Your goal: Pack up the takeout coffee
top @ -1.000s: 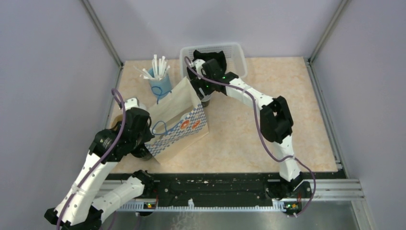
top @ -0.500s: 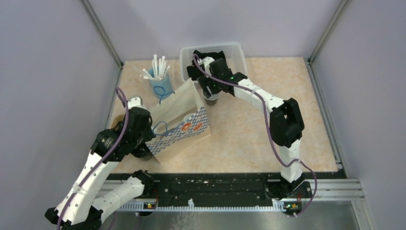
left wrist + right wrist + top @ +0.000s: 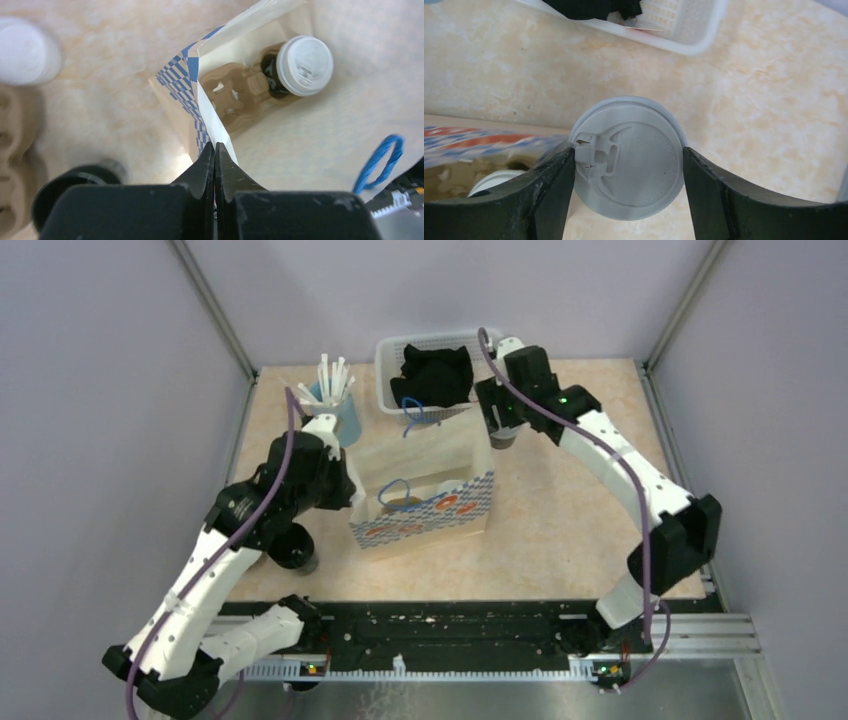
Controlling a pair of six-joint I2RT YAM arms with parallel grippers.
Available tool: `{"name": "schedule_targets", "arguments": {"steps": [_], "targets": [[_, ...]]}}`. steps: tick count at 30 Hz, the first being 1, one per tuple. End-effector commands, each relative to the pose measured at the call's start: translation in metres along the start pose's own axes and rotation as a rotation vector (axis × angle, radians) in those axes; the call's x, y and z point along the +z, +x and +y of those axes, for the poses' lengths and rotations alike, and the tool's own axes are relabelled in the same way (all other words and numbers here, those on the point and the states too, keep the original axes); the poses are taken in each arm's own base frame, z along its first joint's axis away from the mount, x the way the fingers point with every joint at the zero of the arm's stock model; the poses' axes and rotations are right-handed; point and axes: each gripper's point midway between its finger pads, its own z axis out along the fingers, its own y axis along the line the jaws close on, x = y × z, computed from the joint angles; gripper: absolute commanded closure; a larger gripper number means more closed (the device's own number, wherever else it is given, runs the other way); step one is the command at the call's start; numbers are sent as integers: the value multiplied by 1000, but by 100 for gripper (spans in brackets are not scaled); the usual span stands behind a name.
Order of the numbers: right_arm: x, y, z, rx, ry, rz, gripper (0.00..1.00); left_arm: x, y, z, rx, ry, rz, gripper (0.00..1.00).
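Observation:
A paper bag point(image 3: 430, 522) with a blue check pattern stands open mid-table. My left gripper point(image 3: 352, 490) is shut on its left rim point(image 3: 210, 125). Inside the bag sits a brown pulp carrier point(image 3: 232, 95) with one white-lidded cup point(image 3: 304, 65) in it. My right gripper point(image 3: 503, 425) is shut on a second cup with a pale grey lid point(image 3: 634, 150), one finger point(image 3: 549, 185) on each side, just off the bag's far right corner. A third white lid point(image 3: 25, 50) and another brown carrier point(image 3: 12, 150) show at the left of the left wrist view.
A white basket point(image 3: 495, 345) with black items stands at the back. A blue holder of white straws point(image 3: 335, 405) is at the back left. A black-topped cup point(image 3: 297, 550) stands under my left arm near the front left.
The bag went from tilted to upright and shifted right, its rim raised by my left gripper. My right gripper carried its cup from behind the bag to its right corner.

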Motion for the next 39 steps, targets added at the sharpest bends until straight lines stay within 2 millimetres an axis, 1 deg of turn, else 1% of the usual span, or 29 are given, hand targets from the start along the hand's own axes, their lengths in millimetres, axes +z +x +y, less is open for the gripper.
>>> {"name": "schedule_targets", "arguments": {"steps": [1, 4, 6, 7, 9, 11, 12, 14, 17, 19, 21, 24, 26, 28, 31, 34, 35, 36, 39], "targets": [[-92, -18, -31, 22, 94, -75, 28, 2, -36, -55, 92, 261, -60, 100], [-142, -26, -49, 33, 149, -119, 28, 9, -41, -53, 38, 230, -73, 100], [-172, -35, -56, 25, 155, -164, 29, 12, -42, -51, 13, 215, -83, 100], [-186, -43, -56, 10, 142, -197, 29, 12, -44, -52, 3, 214, -88, 100], [-210, -57, -50, -8, 82, -259, 31, 10, -49, -53, -2, 221, -106, 100], [-231, -74, -33, -35, -34, -331, 34, 8, -54, -55, 3, 227, -125, 100], [-242, -82, -22, -48, -102, -369, 36, 7, -56, -55, 9, 230, -129, 100], [-262, -95, 2, -68, -247, -442, 36, 7, -57, -55, 21, 228, -130, 100], [-284, -101, 42, -87, -469, -501, 36, 7, -57, -54, 49, 225, -133, 100], [-293, -101, 66, -97, -568, -521, 36, 6, -59, -55, 68, 234, -147, 100], [-298, -99, 89, -105, -649, -524, 36, 6, -62, -56, 90, 247, -177, 100], [-293, -89, 122, -134, -730, -504, 36, 3, -68, -59, 117, 275, -236, 100], [-284, -81, 144, -175, -766, -482, 35, 1, -70, -61, 130, 296, -275, 100], [-270, -74, 159, -234, -756, -457, 36, -1, -70, -60, 141, 307, -309, 100], [-251, -65, 174, -334, -697, -436, 38, -4, -69, -54, 165, 293, -348, 100], [-235, -56, 182, -438, -626, -425, 39, -6, -68, -49, 199, 285, -401, 100], [-231, -51, 185, -476, -611, -417, 39, -6, -67, -48, 213, 284, -419, 100], [-226, -45, 187, -514, -589, -406, 39, -6, -69, -42, 219, 255, -441, 100], [-218, -25, 201, -639, -554, -371, 39, -6, -68, -37, 235, 241, -467, 100]]}}
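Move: The open bag's middle lies about 10 cm back and 16 cm left of the right hand, which holds a lidded cup, and roughly 7 cm lower. Inside, the packed cup sits some 9 cm back, 11 cm left and 10 cm down; the basket is 23 cm ahead, 11 cm left, 14 cm down. From the left hand, pinching the left rim, the bag's middle is 5 cm ahead, 14 cm right, 11 cm down; the dark cup is 13 cm left, 3 cm back, 17 cm down. The lidded cup, kept in the right fingers, is carried back about 23 cm and up some 25, drifting right at first, then swung left over the bag's mouth and lowered about 11 cm as the wrist turns roughly 50 degrees counter-clockwise. The left hand, still pinching the left rim, moves right and a little forward, rises, then tips its fingers upward. ##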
